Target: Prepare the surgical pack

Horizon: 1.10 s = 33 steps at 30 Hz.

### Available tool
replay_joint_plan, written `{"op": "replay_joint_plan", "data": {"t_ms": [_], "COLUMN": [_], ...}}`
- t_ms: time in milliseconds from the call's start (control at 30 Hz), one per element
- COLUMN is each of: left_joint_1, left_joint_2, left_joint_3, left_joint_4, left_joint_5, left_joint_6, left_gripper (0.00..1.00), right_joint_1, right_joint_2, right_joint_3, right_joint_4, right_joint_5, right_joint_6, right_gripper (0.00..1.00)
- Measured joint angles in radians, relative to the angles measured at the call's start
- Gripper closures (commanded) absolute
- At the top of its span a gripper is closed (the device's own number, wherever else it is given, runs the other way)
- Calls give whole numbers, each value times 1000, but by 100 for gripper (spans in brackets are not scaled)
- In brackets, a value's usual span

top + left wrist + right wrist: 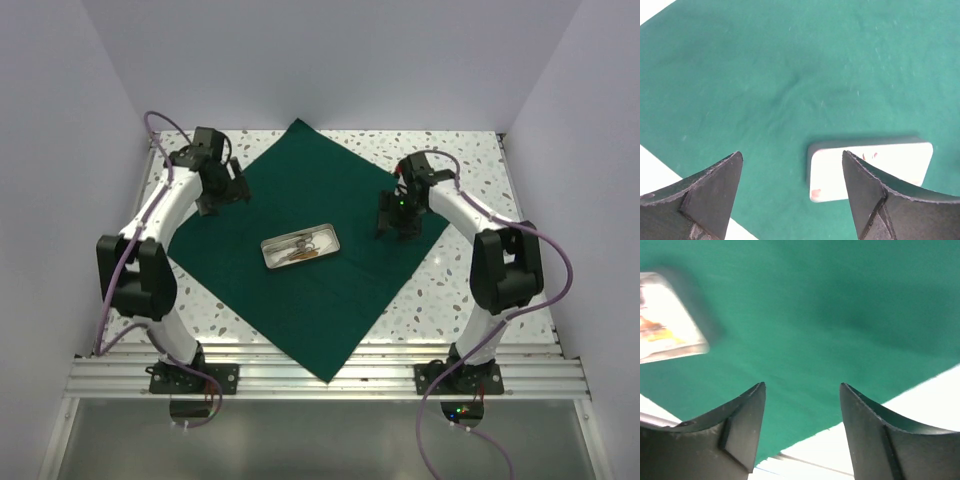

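The surgical pack lies spread out: a dark green drape (310, 215) sits as a diamond on the speckled table, with a small silver instrument tray (300, 246) at its middle holding a few instruments. My left gripper (222, 192) hovers over the drape's left corner, jaws open and empty (792, 160). The tray (875, 165) shows beyond its right finger. My right gripper (397, 222) hangs over the drape's right part, jaws open with nothing between them (802, 390). The tray (667, 315) appears blurred at the left of that view, and the drape's edge (860, 412) runs below the fingers.
The speckled white tabletop (470, 160) shows around the drape. Grey walls close in on the left, back and right. An aluminium rail (330, 375) with both arm bases runs along the near edge, and the drape's near corner overlaps it.
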Motion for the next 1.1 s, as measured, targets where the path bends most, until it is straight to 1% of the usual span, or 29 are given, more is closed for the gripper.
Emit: {"op": "replay_joint_plan", "data": {"t_ms": [67, 167, 233, 300, 333, 367, 433, 467, 533, 600, 633, 700, 733, 800, 833, 867, 967, 1067, 1100], "left_joint_1": [-1, -2, -3, -3, -3, -3, -3, -3, -6, -14, -19, -35, -43, -58, -63, -66, -66, -60, -56], "left_joint_2": [-97, -187, -217, -234, -242, -249, -265, -274, -298, -307, -308, -307, -304, -288, -273, -256, -200, -166, -165], "left_joint_3": [-69, -169, -231, -283, -311, -335, -384, -407, -454, -477, -489, -511, -519, -526, -526, -525, -492, -402, -370], "left_joint_4": [11, 26, 35, 39, 45, 48, 62, 66, 84, 98, 110, 133, 140, 157, 166, 171, 153, 115, 107], "left_joint_5": [-3, -3, 0, 7, 13, 21, 42, 57, 87, 104, 114, 130, 137, 148, 153, 155, 151, 134, 129], "left_joint_6": [-7, -14, -15, -16, -17, -18, -26, -32, -39, -43, -50, -57, -59, -61, -63, -62, -56, -47, -46], "left_gripper": [16, 19, 25, 32, 33, 39, 47, 55, 60, 61, 62, 62, 63, 66, 66, 66, 66, 66, 66], "right_joint_1": [67, 163, 211, 231, 233, 234, 236, 237, 241, 251, 256, 267, 270, 278, 280, 282, 283, 283, 283], "right_joint_2": [32, 106, 166, 228, 258, 288, 328, 342, 364, 382, 391, 407, 413, 423, 426, 430, 435, 436, 436], "right_joint_3": [83, 206, 274, 333, 359, 381, 399, 403, 406, 408, 412, 423, 428, 438, 442, 447, 468, 477, 480], "right_joint_4": [4, 3, -6, -33, -45, -58, -72, -79, -85, -89, -93, -98, -97, -101, -101, -104, -122, -136, -142], "right_joint_5": [-7, -16, -24, -24, -24, -20, -6, -2, 3, 4, 5, 6, 6, 6, 7, 10, 24, 35, 42], "right_joint_6": [-14, -18, -17, -15, -14, -14, -14, -14, -14, -13, -12, -8, -5, 4, 10, 16, 47, 75, 85], "right_gripper": [34, 35, 35, 36, 36, 37, 39, 40, 44, 47, 53, 58, 64, 67, 71, 73, 79, 81, 83]}}
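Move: The steel tray lies askew on the green cloth, its middle about 22 cm left of the right hand, 2 cm ahead and 5 cm below; its near end is only some 13 cm left and 3 cm ahead. In it, the scissors lie about 20 cm left and 3 cm ahead, the brown packets 21 cm left and level. From the left hand the tray's middle is roughly 18 cm right, 5 cm back and 11 cm down. The right fingers come astride the tray's right end wall, one inside and one outside, and close most of the way onto it, after the hand swings about 13 cm left with a slight rise, then sinks 6 cm or so. Meanwhile the left hand pulls back 11 cm, sinks and edges right towards the tray's left end, half closing, then creeps 3 cm forward and lifts slightly, touching nothing. ##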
